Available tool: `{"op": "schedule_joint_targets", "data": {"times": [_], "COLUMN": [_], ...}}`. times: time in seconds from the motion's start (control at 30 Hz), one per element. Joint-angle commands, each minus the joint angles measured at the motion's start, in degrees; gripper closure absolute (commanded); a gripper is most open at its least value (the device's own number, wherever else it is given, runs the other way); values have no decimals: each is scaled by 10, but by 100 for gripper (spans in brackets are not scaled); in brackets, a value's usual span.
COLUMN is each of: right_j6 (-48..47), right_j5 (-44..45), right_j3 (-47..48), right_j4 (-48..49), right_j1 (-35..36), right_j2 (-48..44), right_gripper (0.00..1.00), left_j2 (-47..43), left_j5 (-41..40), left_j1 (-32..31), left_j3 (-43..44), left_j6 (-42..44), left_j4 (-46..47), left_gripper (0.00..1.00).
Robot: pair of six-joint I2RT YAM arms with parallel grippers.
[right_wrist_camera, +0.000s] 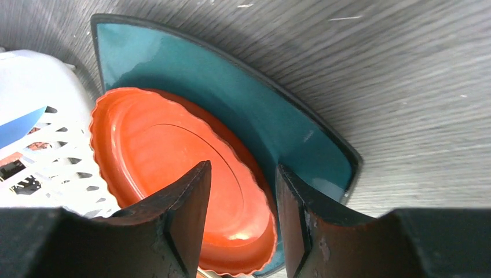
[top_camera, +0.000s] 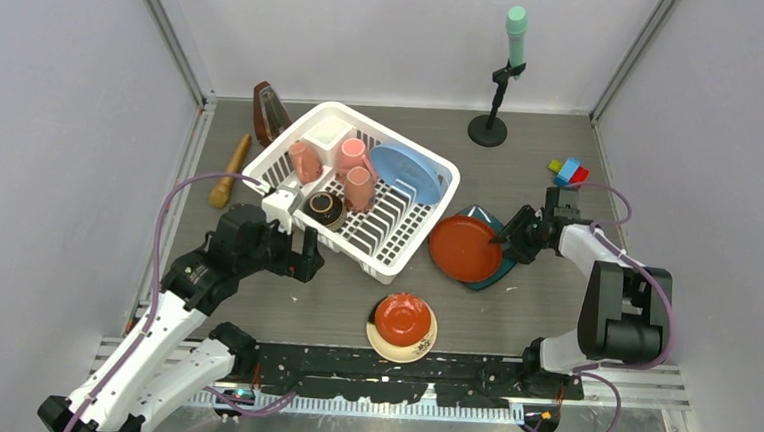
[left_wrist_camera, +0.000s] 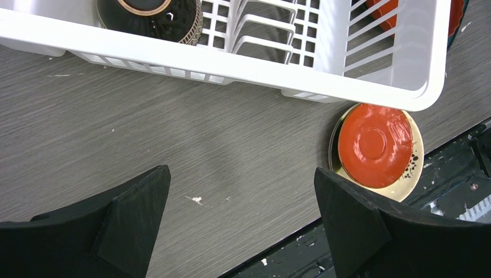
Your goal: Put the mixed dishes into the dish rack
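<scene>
The white dish rack (top_camera: 395, 257) holds pink mugs (top_camera: 352, 157), a light blue plate (top_camera: 406, 172) and the brown bowl (top_camera: 324, 208). To its right a red scalloped plate (top_camera: 464, 247) lies on the dark teal plate (top_camera: 500, 273). My right gripper (top_camera: 506, 236) is half open and closing. Its fingers straddle the red plate's (right_wrist_camera: 150, 150) rim, one over the red plate and one over the teal plate (right_wrist_camera: 231, 87), with gaps showing. A red saucer (top_camera: 402, 317) sits on the cream saucer (top_camera: 422, 346) near the front. My left gripper (left_wrist_camera: 241, 171) is wide open over bare table beside the rack (left_wrist_camera: 231, 66).
A brown metronome (top_camera: 267, 112) and a wooden stick (top_camera: 229, 171) lie left of the rack. A black stand with a green top (top_camera: 501, 83) is at the back. Toy blocks (top_camera: 568, 171) sit at the right. The black rail (top_camera: 419, 364) runs along the near edge.
</scene>
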Motion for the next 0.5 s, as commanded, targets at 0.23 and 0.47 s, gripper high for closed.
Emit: {"op": "schedule_joint_targets", "data": {"times": [0.23,0.47], "right_j6": [-46,-34], "right_j5": [85,268], "right_j3": [38,79], "right_j4": [-58,-120], "right_j1": [25,26], "right_j2": [-38,-167], "right_gripper": [86,100], "left_j2": [8,8], "left_j5": [13,13], "left_j1": [-2,-2], "left_j3": [-1,-1], "left_j6": [0,0], "left_j4": [26,26], "left_gripper": [1,1]}}
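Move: The red plate is right at the right hand: its near-side rim already sits between the half-open fingers, and its middle lies about 8 cm to the left, 2 cm back and roughly 1 cm lower. The teal plate beneath it is centred some 6 cm left and 2 cm back. The dish rack's middle is about 34 cm left and 10 cm ahead, the blue plate in it 22 cm left and 14 cm ahead. From the left hand, the red plate lies roughly 33 cm right, 7 cm ahead and 15 cm down. The right fingers pinch the rim of the red plate, going from half open to nearly shut as the hand nudges about 1 cm left and then slightly back, low over the table. With the rim caught, the hand draws up some 4 cm and about 3 cm to the right, rolling roughly 10 degrees so its left side dips, away from the teal plate. ##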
